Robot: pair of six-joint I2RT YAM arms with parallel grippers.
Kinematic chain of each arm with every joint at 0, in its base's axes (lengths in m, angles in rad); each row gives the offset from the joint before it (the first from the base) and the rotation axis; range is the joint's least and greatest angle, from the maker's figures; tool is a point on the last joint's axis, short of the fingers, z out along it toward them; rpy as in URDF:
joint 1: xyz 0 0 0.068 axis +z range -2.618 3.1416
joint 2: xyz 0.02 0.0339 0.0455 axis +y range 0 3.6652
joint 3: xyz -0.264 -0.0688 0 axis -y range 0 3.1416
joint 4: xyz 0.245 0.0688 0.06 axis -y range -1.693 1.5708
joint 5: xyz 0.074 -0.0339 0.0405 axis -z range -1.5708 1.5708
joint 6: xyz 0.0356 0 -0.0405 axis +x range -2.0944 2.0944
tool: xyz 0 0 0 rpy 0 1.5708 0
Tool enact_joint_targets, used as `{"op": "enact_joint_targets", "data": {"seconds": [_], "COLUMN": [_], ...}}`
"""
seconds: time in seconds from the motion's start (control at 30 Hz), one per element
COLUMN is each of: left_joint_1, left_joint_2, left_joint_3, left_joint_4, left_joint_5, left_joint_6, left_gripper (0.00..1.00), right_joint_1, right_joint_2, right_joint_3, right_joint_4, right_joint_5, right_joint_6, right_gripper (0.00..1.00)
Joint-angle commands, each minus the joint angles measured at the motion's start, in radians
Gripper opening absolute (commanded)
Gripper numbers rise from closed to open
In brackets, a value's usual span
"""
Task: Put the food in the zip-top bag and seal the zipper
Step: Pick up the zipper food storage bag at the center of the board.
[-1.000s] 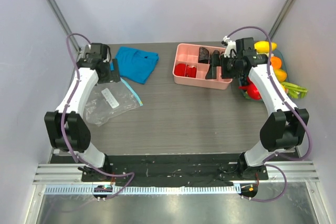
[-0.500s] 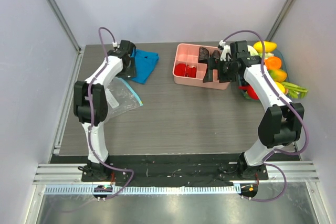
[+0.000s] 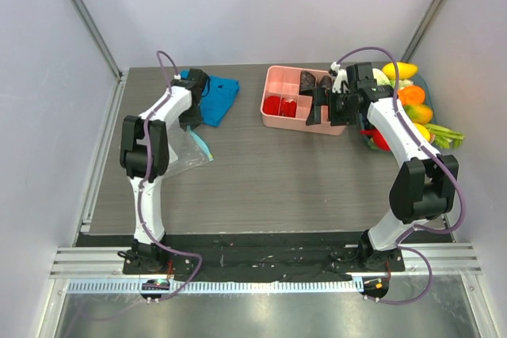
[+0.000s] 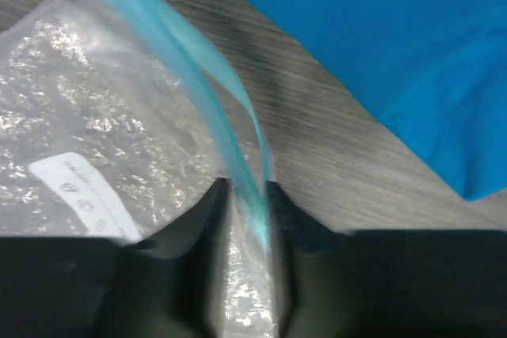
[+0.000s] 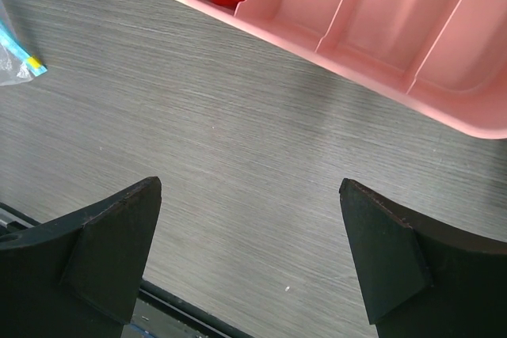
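The clear crinkly zip-top bag [image 3: 184, 154] lies at the left of the table, its white label [image 4: 79, 187] facing up. My left gripper [image 4: 247, 189] reaches down at the bag's far edge [image 3: 192, 122]. Its jaws stand narrow, with the teal zipper [image 4: 198, 77] and the plastic pinched between them. The strip rises off the table by the fingers. The food [image 3: 408, 96] sits in a pile at the far right: yellow, orange, red and green pieces. My right gripper [image 5: 249, 187] hangs open over bare table beside the pink tray [image 5: 396, 45], holding nothing.
A folded blue cloth [image 3: 215, 94] lies just behind the bag. The pink divided tray [image 3: 273, 77] at the back centre holds red pieces [image 3: 281, 106] and dark items. The bag's corner [image 5: 16, 57] shows at the left of the right wrist view.
My left arm moved slightly right and came down on the bag's mouth, its jaws narrowing onto the strip. The right gripper barely moved, still open.
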Motion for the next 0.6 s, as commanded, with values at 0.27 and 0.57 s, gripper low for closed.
{"op": "enact_joint_targets", "data": {"seconds": [0.27, 0.57], "left_joint_1": [-0.004, -0.009], "left_joint_2": [-0.354, -0.542], "left_joint_3": [-0.147, -0.194], "left_joint_4": [0.003, 0.046], "left_joint_5": [0.287, 0.508], "left_joint_6": [0.033, 0.039], "left_gripper": [0.0, 0.0], "right_joint_1": [0.006, 0.041], "right_joint_2": [-0.003, 0.03], "right_joint_3": [0.023, 0.049], "right_joint_4": [0.044, 0.193], "right_joint_5": [-0.192, -0.416], "right_joint_6": [-0.026, 0.171], "right_gripper": [1.0, 0.99]}}
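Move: The food storage bag's blue zip edge lies right between the left fingertips, about 1 cm below the hand point; the bag's labelled middle lies about 6 cm nearer the base and 7 cm to this hand's left. The blue cloth is some 9 cm ahead and 4 cm right of it. From the right hand, the zip edge is roughly 39 cm left, 3 cm ahead and 13 cm below, with the pink box about 9 cm ahead, 4 cm left and 10 cm down. The left fingers, already partly closed around the zip edge, shut and pinch it, then carry it up off the board about 14 cm, drawing back some 6 cm and right 5 cm as the hand's left side rolls down about 20 degrees. The open right hand sets off left towards the bag, about 5 cm, rising slightly, its left side rolling up some 15 degrees. ##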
